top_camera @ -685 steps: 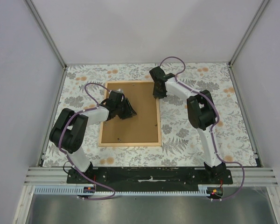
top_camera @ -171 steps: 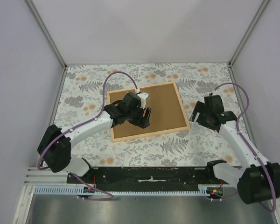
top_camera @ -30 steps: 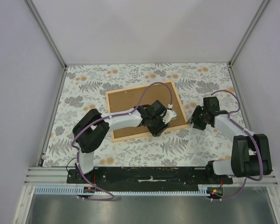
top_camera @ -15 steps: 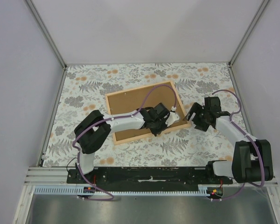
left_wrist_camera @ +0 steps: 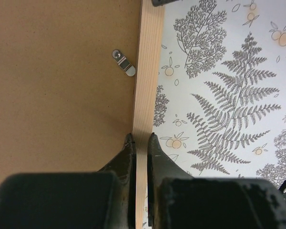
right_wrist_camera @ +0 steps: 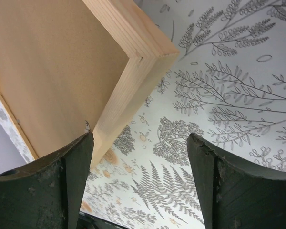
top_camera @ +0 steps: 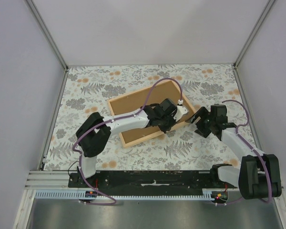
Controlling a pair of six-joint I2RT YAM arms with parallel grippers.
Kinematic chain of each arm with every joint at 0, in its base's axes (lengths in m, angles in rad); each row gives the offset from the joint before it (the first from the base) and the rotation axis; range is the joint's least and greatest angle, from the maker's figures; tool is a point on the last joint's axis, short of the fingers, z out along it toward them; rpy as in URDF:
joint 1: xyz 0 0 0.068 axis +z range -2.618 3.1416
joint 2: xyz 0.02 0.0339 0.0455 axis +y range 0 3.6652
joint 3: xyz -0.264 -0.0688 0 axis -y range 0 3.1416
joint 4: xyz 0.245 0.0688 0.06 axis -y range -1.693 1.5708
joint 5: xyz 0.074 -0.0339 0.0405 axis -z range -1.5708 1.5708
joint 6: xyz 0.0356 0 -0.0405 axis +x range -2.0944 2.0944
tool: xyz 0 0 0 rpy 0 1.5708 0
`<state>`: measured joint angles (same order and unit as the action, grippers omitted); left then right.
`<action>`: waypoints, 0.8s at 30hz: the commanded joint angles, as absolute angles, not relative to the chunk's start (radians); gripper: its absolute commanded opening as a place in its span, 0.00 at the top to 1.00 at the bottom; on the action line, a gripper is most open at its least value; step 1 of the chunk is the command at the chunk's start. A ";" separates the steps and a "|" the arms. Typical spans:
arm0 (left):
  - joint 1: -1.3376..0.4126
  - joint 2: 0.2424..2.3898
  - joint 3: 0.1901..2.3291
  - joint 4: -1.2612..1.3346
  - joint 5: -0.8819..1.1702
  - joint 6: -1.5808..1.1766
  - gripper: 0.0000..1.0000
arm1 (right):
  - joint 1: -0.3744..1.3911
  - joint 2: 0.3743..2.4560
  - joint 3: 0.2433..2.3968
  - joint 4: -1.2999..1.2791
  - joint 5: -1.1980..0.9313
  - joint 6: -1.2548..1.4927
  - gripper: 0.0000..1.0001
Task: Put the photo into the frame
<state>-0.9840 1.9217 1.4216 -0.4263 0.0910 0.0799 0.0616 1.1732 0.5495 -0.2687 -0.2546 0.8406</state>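
The frame (top_camera: 117, 123) of light wood lies back up on the patterned cloth, turned at an angle, with the brown backing board (top_camera: 133, 112) filling it. My left gripper (top_camera: 170, 125) is shut on the frame's near right rail (left_wrist_camera: 145, 71), one finger on the board side and one on the outer side (left_wrist_camera: 140, 138). My right gripper (top_camera: 199, 121) stands open just beside the frame's right corner (right_wrist_camera: 133, 62). That corner is near its left finger (right_wrist_camera: 78, 157) and nothing is between the jaws (right_wrist_camera: 140, 138). The photo is out of view.
A small metal turn clip (left_wrist_camera: 123, 63) sits on the backing board (left_wrist_camera: 57, 95) next to the rail. The fern-patterned cloth (top_camera: 86, 90) covers the table. Grey walls with metal corner posts (top_camera: 47, 33) close in the left, right and back.
My left gripper has shut on the frame's rail and my right gripper has opened. The frame has turned counter-clockwise, its right corner swinging toward the right arm.
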 commanded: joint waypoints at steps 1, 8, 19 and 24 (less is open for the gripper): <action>-0.988 1.881 1.511 -0.408 0.101 -0.023 0.98 | 0.066 1.187 0.558 -0.144 -0.235 0.931 0.15; -0.989 1.871 1.549 -0.417 0.127 -0.072 0.98 | 0.066 1.201 0.569 -0.065 -0.180 1.031 0.18; -0.988 1.870 1.663 -0.483 0.120 -0.127 0.98 | 0.069 1.241 0.676 -0.071 -0.163 1.084 0.41; -0.989 1.862 1.680 -0.495 0.135 -0.135 0.98 | 0.069 1.243 0.732 -0.123 -0.149 1.089 0.60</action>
<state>-0.9825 1.9213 1.6142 -0.5285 0.1089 -0.0914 0.0628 1.2415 0.6537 -0.1116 -0.1734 1.0687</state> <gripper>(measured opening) 0.072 0.466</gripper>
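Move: The left hand already holds the frame's near rail; that rail's right end, the spot the right hand goes for, is about 13 cm to the left hand's right and 7 cm ahead, about level in height. From the open right hand, the same rail end is some 5 cm ahead, 3 cm left and perhaps 1 cm lower. The brown backing board's middle is roughly 7 cm ahead and 23 cm left of the right hand, a few centimetres lower. Upwards goes the left hand, about 6 cm, drifting to its right and turning slightly counter-clockwise while it keeps its pinch on the near rail. The right hand reaches forward some 6.5 cm and rises with the rail towards its right end, turning slightly clockwise and tipping its fingers up a little, then closes from wide to about half open, one finger on each side of the rail. ##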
